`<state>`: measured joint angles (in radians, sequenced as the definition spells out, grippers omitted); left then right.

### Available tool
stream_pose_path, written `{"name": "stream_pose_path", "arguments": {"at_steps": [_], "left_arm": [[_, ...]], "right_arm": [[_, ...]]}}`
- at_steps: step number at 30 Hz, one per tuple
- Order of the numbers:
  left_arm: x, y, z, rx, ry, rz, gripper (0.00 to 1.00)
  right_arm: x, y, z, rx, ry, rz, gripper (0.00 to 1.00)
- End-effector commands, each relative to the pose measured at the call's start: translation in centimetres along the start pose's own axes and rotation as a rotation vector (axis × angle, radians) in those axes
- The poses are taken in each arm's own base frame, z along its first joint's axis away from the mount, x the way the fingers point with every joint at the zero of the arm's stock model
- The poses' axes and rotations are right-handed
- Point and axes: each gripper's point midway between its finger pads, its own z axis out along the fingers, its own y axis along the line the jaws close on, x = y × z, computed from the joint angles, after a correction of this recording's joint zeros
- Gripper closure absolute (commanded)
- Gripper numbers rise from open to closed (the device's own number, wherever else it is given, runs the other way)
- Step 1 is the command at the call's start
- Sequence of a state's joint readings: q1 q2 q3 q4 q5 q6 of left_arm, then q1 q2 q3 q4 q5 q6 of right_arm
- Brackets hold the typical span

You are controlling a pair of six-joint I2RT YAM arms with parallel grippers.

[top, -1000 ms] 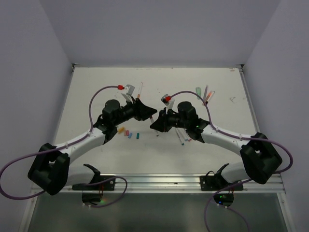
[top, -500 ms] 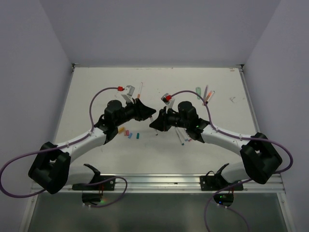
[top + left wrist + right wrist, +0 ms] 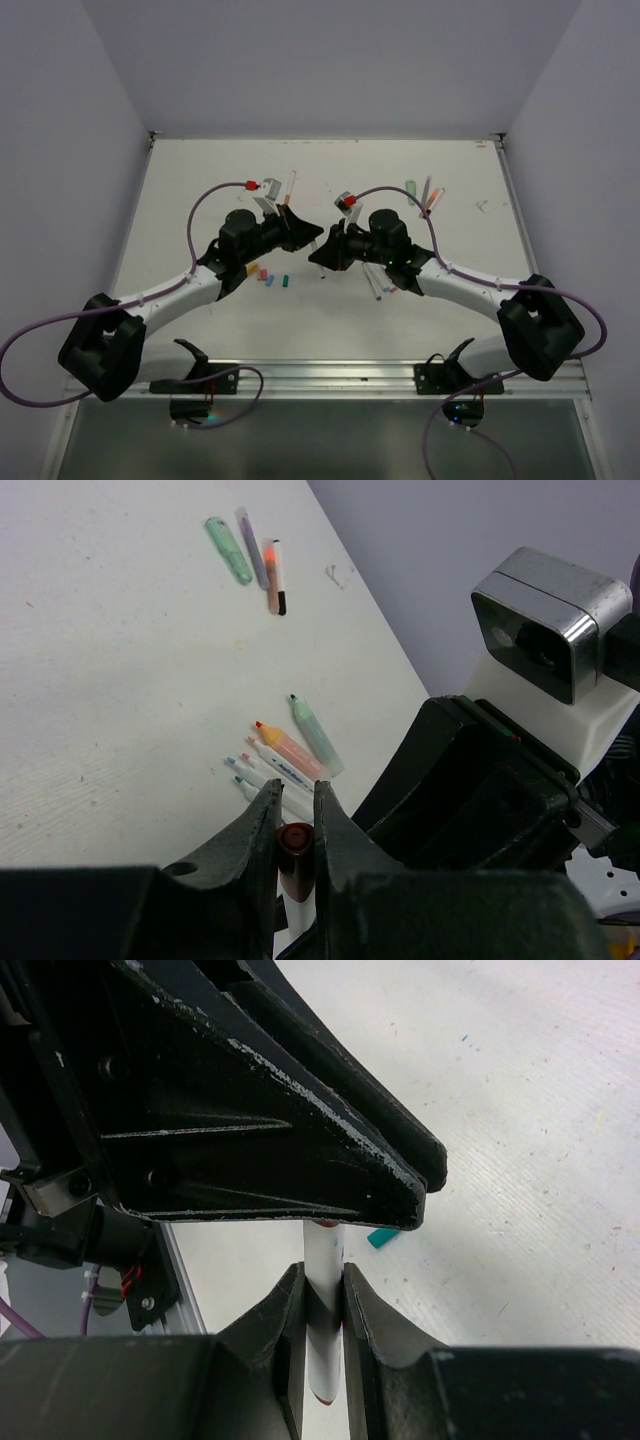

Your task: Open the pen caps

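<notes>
Above the table's middle my two grippers meet tip to tip. My right gripper (image 3: 323, 1275) is shut on a white pen barrel (image 3: 322, 1350) that points at the left arm. My left gripper (image 3: 295, 795) is shut on the dark red pen cap (image 3: 295, 845) at that pen's end. In the top view the left gripper (image 3: 317, 234) and right gripper (image 3: 314, 256) almost touch, and they partly hide the held pen. Loose pen caps (image 3: 267, 276), orange, pink, blue and teal, lie under the left arm. One teal cap (image 3: 381, 1237) shows below the left fingers (image 3: 300, 1160).
Several uncapped pens (image 3: 285, 760) lie in a row under the right arm, and they show in the top view too (image 3: 376, 281). More pens (image 3: 426, 195) lie at the back right, among them a green highlighter (image 3: 229, 550). One pen (image 3: 291, 183) lies at the back centre.
My left gripper's jaws have closed onto the red cap, and the left gripper has stayed almost in place. The right gripper still holds the barrel.
</notes>
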<state>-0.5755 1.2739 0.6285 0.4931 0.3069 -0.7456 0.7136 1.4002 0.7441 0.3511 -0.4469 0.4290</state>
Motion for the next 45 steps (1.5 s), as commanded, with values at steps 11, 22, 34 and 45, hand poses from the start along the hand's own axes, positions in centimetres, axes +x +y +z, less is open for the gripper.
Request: {"name": "stream_pose_path", "arguments": {"at_steps": [11, 22, 34, 45], "left_arm": [[-12.0, -2.7, -2.2, -0.075, -0.476, 0.049, 1.0], [-23.4, -3.8, -7.4, -0.042, -0.846, -0.007, 1.0], [-16.8, -0.4, -2.3, -0.192, -0.361, 0.032, 1.0], [5.4, 7.9, -2.0, -0.548, 0.416, 0.017, 1.0]], "right_arm": [[5.8, -3.1, -2.3, 0.121, 0.133, -0.036, 1.0], [9.5, -4.0, -3.7, 0.138, 0.21, -0.036, 1.0], [9.2, -8.2, -5.5, 0.449, 0.275, 0.009, 1.0], [10.8, -11.1, -6.0, 0.617, 0.379, 0.048, 1.0]]}}
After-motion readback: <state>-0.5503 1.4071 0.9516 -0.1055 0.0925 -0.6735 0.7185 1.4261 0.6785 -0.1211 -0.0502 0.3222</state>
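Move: The left hand holds the brown pen's cap, with the green cap at the near end of the cap row about 8 cm to its left, 2 cm back and 19 cm below; the blue cap is some 4 cm left of the green one, and the barrel in the right fingers sits about 5 cm back, 1 cm right and 3 cm below the left hand. From the right hand, the uncapped green pen lies about 14 cm right, 1 cm ahead and 16 cm below, with the cyan pen 2 cm farther right. With both hands still gripping the brown pen, the left tugs slowly upwards on the cap against the right's hold on the barrel, then they spring apart: the left shoots up about 20 cm, also left and forward, swinging counter-clockwise, before dropping some 25 cm towards the cap row with its fingers still shut on the cap. The right hand jerks down and slightly back, then carries the barrel right and lower towards the uncapped pens, ending about 13 cm lower and 10 cm farther right, fingers tipped some 30 degrees further down. ##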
